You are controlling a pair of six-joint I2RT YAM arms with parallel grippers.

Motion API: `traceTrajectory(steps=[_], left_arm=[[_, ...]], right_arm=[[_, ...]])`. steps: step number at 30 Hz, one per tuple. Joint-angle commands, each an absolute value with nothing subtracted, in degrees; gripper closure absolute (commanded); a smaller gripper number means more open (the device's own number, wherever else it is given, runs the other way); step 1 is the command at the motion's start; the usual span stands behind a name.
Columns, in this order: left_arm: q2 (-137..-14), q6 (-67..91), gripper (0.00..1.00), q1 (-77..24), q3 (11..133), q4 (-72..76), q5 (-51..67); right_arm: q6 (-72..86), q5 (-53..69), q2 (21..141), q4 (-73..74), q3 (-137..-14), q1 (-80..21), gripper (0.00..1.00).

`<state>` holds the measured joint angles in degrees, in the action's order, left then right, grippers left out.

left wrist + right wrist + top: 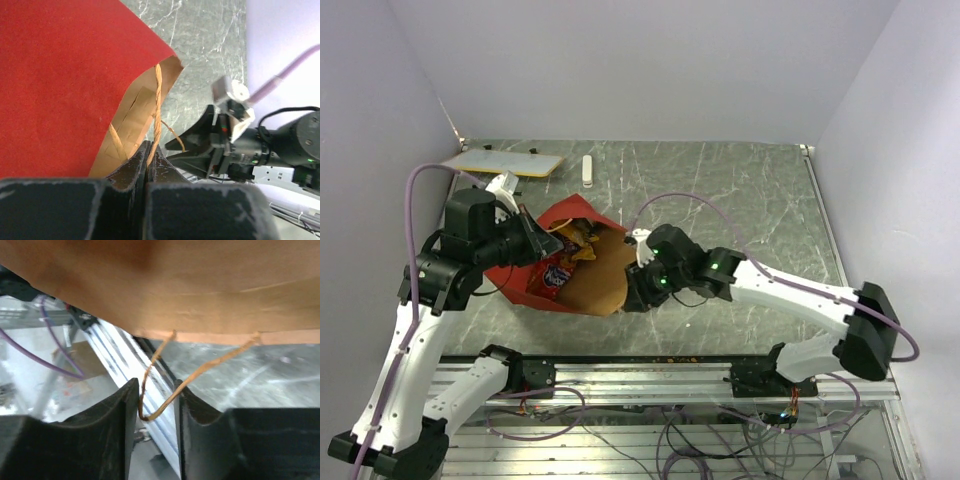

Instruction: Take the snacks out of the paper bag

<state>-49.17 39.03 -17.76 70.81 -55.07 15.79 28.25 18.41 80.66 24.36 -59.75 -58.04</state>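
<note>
The paper bag (525, 292) lies on its side on the table, red outside, with its brown kraft inside (605, 275) facing up. Snacks show in its mouth: a red packet (558, 272) and a yellow-orange one (576, 240). My left gripper (535, 240) holds one of the bag's string handles. In the left wrist view this gripper (149, 150) is shut on a tan string handle (158, 100). My right gripper (638, 285) is at the bag's right edge. In the right wrist view it (156, 390) stands open, and the other string handle (200, 371) hangs loosely between its fingers under the bag's rim (200, 335).
A flat yellowish board (510, 163) and a small white stick (587, 170) lie at the back of the table. An aluminium rail (650, 375) with cables runs along the near edge. Lilac walls close in the back and both sides.
</note>
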Motion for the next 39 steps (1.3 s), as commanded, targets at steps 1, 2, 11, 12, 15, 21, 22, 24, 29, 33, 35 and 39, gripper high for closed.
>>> traceTrajectory(steps=[1, 2, 11, 12, 15, 21, 22, 24, 29, 33, 35, 39], left_arm=[[-47.88, 40.66, 0.93, -18.11, 71.46, -55.73, 12.89], [-47.9, 40.84, 0.93, -18.09, 71.3, -55.13, 12.39], [-49.82, 41.94, 0.93, -18.11, 71.98, -52.43, 11.54], [-49.83, 42.15, 0.93, -18.11, 72.06, -52.38, 11.8], [-50.08, 42.83, 0.93, -18.1, 72.07, -51.73, 13.09], [-50.1, 43.19, 0.93, -18.11, 72.38, -48.66, 15.89], [-49.95, 43.28, 0.93, -18.11, 72.22, -48.12, 16.4], [-49.56, 43.57, 0.93, -18.11, 71.72, -47.03, 17.13], [-47.27, 48.77, 0.93, -18.11, 67.94, -41.15, 20.73], [-46.73, 51.58, 0.93, -18.11, 65.84, -36.64, 22.34], [-47.24, 51.66, 0.93, -18.11, 65.9, -35.92, 22.7], [-47.64, 52.53, 0.93, -18.11, 65.13, -34.43, 22.11]], right_arm=[[23.17, 7.17, 73.04, 32.91, -58.56, -56.65, 0.59], [22.25, 5.24, 71.95, 34.68, -58.77, -55.9, 0.57], [18.63, 7.43, 68.85, 24.38, -64.71, -54.31, 0.47], [20.34, 8.93, 69.88, 20.49, -64.76, -54.35, 0.47], [27.78, 10.09, 74.5, 7.89, -64.51, -54.78, 0.47], [36.31, 5.41, 83.69, -7.93, -63.46, -57.26, 0.46], [36.53, 3.52, 84.73, -8.7, -63.87, -57.76, 0.46], [37.33, -0.22, 86.55, -11.2, -63.86, -58.99, 0.46], [44.67, -10.5, 91.42, -14.79, -63.41, -62.37, 0.46], [47.61, -16.55, 94.82, -16.87, -63.83, -65.14, 0.46], [49.66, -17.97, 96.64, -19.28, -63.03, -65.51, 0.46], [53.8, -17.27, 99.93, -24.8, -61.72, -65.93, 0.46]])
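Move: The red candy packet lies inside the leaning bag, about 18 cm left and 6 cm forward of the right hand, some 6 cm lower. Beside it the yellow packet sits roughly 11 cm left and 14 cm ahead, 3 cm lower; the bag's brown lower wall is centred 7 cm left and 5 cm forward. From the left hand the red packet is 2 cm left, level fore-and-aft, and 21 cm down. Open the right gripper wider to about half, backing off right and upward out of the loose handle loop, then swing it left some 18 cm, forward and finally down through the bag's mouth towards the red candy packet, turning about 30 degrees clockwise and levelling the fingers. Keep the left gripper shut on its handle, lifting it about 3 cm and easing right and forward. ##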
